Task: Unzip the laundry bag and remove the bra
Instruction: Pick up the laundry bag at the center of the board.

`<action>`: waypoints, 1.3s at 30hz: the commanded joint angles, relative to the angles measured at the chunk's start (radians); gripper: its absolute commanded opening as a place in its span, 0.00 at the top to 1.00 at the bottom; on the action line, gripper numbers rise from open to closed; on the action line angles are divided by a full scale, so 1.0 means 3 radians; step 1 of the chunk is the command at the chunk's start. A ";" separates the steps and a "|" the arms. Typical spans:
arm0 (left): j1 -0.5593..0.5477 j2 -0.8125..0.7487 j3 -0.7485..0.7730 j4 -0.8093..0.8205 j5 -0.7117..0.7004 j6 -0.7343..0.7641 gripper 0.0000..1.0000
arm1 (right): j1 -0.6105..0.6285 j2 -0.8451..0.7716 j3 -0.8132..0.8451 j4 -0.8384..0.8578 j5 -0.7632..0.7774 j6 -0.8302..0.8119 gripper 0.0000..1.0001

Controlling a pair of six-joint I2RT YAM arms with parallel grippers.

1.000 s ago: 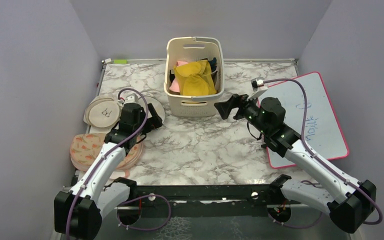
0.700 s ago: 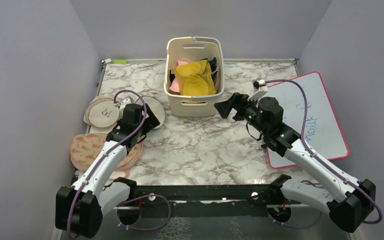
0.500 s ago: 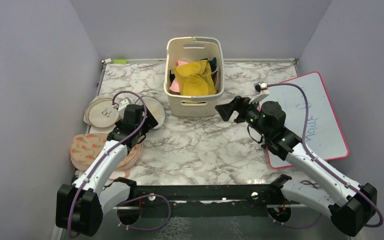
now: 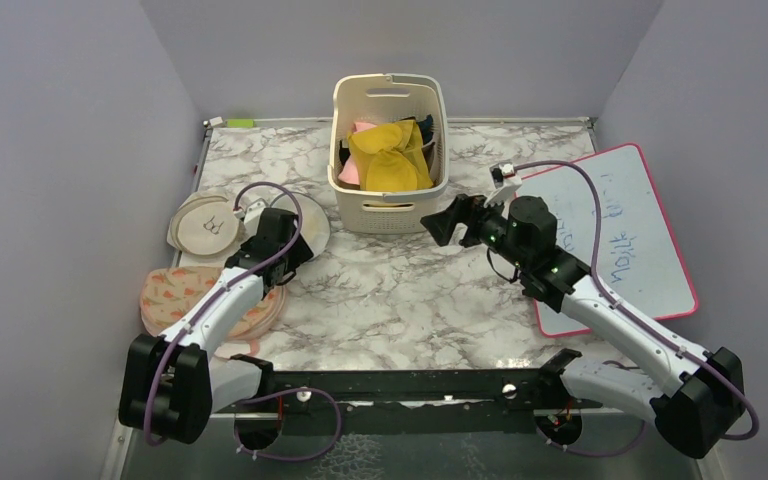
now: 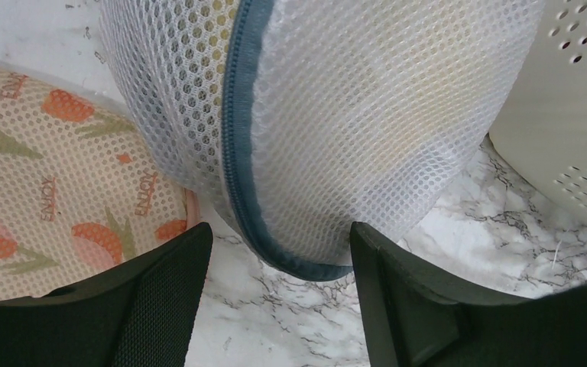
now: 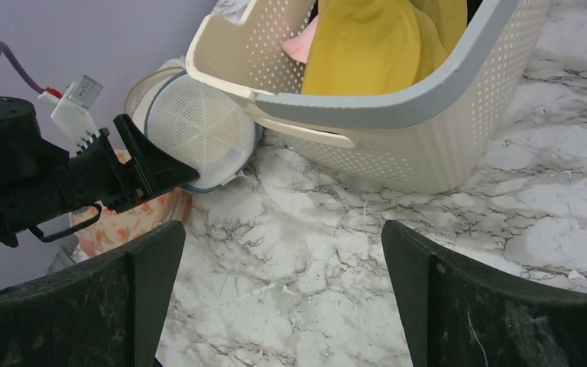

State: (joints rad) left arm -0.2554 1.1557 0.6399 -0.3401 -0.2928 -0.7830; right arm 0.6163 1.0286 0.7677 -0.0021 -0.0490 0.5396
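The laundry bag (image 5: 336, 115), a white mesh drum with a dark zip trim (image 5: 237, 153), stands on edge between the basket and the flat pouches. In the top view the bag (image 4: 314, 218) is partly covered by my left gripper (image 4: 295, 240). In the left wrist view my left gripper (image 5: 280, 227) is open, its fingers on either side of the bag's lowest rim; the right finger just meets the mesh and the left one stands apart. My right gripper (image 4: 442, 224) hovers wide open over bare marble, facing the bag (image 6: 199, 130). The bra is hidden.
A cream slotted basket (image 4: 435, 190) with yellow and pink cloth stands at the back centre. A beige round pouch with a dark emblem (image 4: 203, 225) and a peach patterned pouch (image 4: 170, 295) lie at the left. A pink-framed whiteboard (image 4: 620, 230) lies at the right.
My left gripper has come down onto the bag's rim, and its jaws have narrowed. My right gripper has drifted a little to the left.
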 commanded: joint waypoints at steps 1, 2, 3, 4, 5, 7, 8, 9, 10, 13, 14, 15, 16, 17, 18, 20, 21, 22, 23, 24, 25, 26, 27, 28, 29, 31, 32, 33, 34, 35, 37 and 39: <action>0.0010 -0.0074 -0.0040 0.0107 0.0051 0.0053 0.45 | 0.0019 0.0000 0.0063 0.0068 -0.0118 -0.0069 0.01; 0.0008 -0.0089 -0.0046 0.0109 0.0070 0.0057 0.49 | 0.0018 0.0012 0.0058 0.0094 -0.0133 -0.0078 0.01; 0.0008 -0.0109 -0.0054 0.0109 0.0093 0.0061 0.54 | 0.0019 0.0029 0.0057 0.0110 -0.0148 -0.0091 0.01; 0.0010 -0.0133 -0.0057 0.0104 0.0122 0.0070 0.58 | 0.0019 0.0050 0.0068 0.0114 -0.0166 -0.0109 0.01; 0.0009 -0.0158 -0.0064 0.0106 0.0146 0.0076 0.61 | 0.0021 0.0076 0.0088 0.0103 -0.0190 -0.0137 0.01; 0.0011 -0.0209 -0.0075 0.0106 0.0194 0.0095 0.68 | 0.0018 0.0144 0.0136 0.0066 -0.0229 -0.0194 0.02; 0.0008 -0.0236 -0.0073 0.0106 0.0224 0.0110 0.70 | 0.0021 0.0181 0.0162 0.0052 -0.0256 -0.0226 0.02; 0.0009 -0.0259 -0.0069 0.0106 0.0259 0.0129 0.72 | 0.0018 0.0219 0.0177 0.0038 -0.0299 -0.0264 0.02; 0.0008 -0.0284 -0.0065 0.0096 0.0293 0.0141 0.74 | 0.0017 0.0257 0.0194 0.0024 -0.0333 -0.0296 0.03; 0.0010 -0.0352 -0.0013 0.0026 0.0398 0.0162 0.79 | 0.0016 0.0354 0.0222 0.0014 -0.0466 -0.0369 0.03; 0.0009 -0.0367 0.0004 -0.0002 0.0427 0.0170 0.81 | 0.0019 0.0385 0.0233 0.0015 -0.0523 -0.0391 0.03; 0.0010 -0.0388 0.0021 -0.0023 0.0448 0.0179 0.83 | 0.0021 0.0416 0.0239 0.0019 -0.0586 -0.0417 0.04; 0.0013 -0.0408 0.0038 -0.0047 0.0477 0.0188 0.84 | 0.0021 0.0446 0.0239 0.0037 -0.0676 -0.0440 0.04; 0.0008 -0.0430 0.0051 -0.0065 0.0518 0.0197 0.85 | 0.0020 0.0478 0.0239 0.0066 -0.0785 -0.0473 0.04; 0.0010 -0.0450 0.0067 -0.0084 0.0564 0.0207 0.86 | 0.0018 0.0508 0.0242 0.0095 -0.0895 -0.0503 0.04; 0.0008 -0.0486 0.0083 -0.0106 0.0678 0.0237 0.89 | 0.0021 0.0576 0.0239 0.0155 -0.1139 -0.0553 0.04; 0.0008 -0.0503 0.0081 -0.0105 0.0748 0.0249 0.89 | 0.0021 0.0635 0.0242 0.0188 -0.1253 -0.0574 0.04; 0.0008 -0.0516 0.0081 -0.0098 0.0834 0.0256 0.89 | 0.0022 0.0681 0.0252 0.0206 -0.1356 -0.0576 0.03; 0.0009 -0.0514 0.0077 -0.0084 0.0937 0.0260 0.89 | 0.0018 0.0733 0.0258 0.0222 -0.1442 -0.0576 0.01; 0.0008 -0.0505 0.0072 -0.0062 0.1053 0.0271 0.90 | 0.0021 0.0784 0.0260 0.0241 -0.1539 -0.0574 0.00; 0.0009 -0.0488 0.0073 -0.0047 0.1183 0.0293 0.93 | 0.0022 0.0839 0.0261 0.0266 -0.1625 -0.0565 0.00; 0.0008 -0.0474 0.0078 -0.0043 0.1309 0.0303 0.96 | 0.0022 0.0889 0.0263 0.0287 -0.1696 -0.0559 0.00; 0.0008 -0.0468 0.0079 -0.0043 0.1423 0.0299 0.98 | 0.0026 0.0938 0.0260 0.0310 -0.1764 -0.0540 0.00; 0.0012 -0.0470 0.0072 -0.0044 0.1515 0.0292 0.98 | 0.0026 0.0993 0.0255 0.0332 -0.1822 -0.0523 0.00; 0.0009 -0.0479 0.0065 -0.0041 0.1608 0.0282 0.99 | 0.0027 0.1044 0.0259 0.0346 -0.1872 -0.0507 0.00; 0.0008 -0.0518 0.0040 -0.0007 0.1778 0.0266 0.99 | 0.0043 0.1154 0.0264 0.0370 -0.1948 -0.0476 0.00; 0.0011 -0.0533 0.0021 0.0040 0.1892 0.0261 0.99 | 0.0055 0.1210 0.0260 0.0393 -0.1978 -0.0455 0.00; 0.0008 -0.0542 -0.0008 0.0119 0.2028 0.0252 0.99 | 0.0066 0.1271 0.0254 0.0418 -0.2010 -0.0424 0.00; 0.0008 -0.0543 -0.0037 0.0212 0.2179 0.0237 0.99 | 0.0080 0.1334 0.0253 0.0439 -0.2043 -0.0395 0.00; 0.0008 -0.0539 -0.0072 0.0317 0.2346 0.0212 0.99 | 0.0092 0.1407 0.0256 0.0453 -0.2085 -0.0369 0.00; 0.0011 -0.0522 -0.0153 0.0572 0.2680 0.0118 1.00 | 0.0101 0.1532 0.0254 0.0456 -0.2123 -0.0296 0.00; 0.0008 -0.0502 -0.0254 0.0894 0.3016 -0.0010 1.00 | 0.0089 0.1597 0.0228 0.0433 -0.2030 -0.0135 0.00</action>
State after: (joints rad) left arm -0.2554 1.0142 0.6136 -0.2687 0.3264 -0.7258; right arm 0.6380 1.4685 0.8169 0.0944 -0.6235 0.4252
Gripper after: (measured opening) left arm 0.011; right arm 0.997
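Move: The mesh laundry bag's near zipper rim already sits between the left gripper's parted fingers; its middle is about 7 cm ahead and 2 cm to the right, level with them. The white basket stands about 20 cm ahead and 20 cm right of that gripper, the carrot-print stack some 17 cm left and 9 cm back. From the right gripper the bag's middle lies about 30 cm left, 7 cm ahead and 16 cm below. Shut the left gripper on the bag's blue zipper rim, easing up as it closes, then carry the pinched rim about 10 cm right, 5 cm up and slightly back, turning clockwise and rolling its left side down. Bring the open right gripper down some 10 cm, leftward and a little back towards the bag, swinging it counter-clockwise and tipping it down. ##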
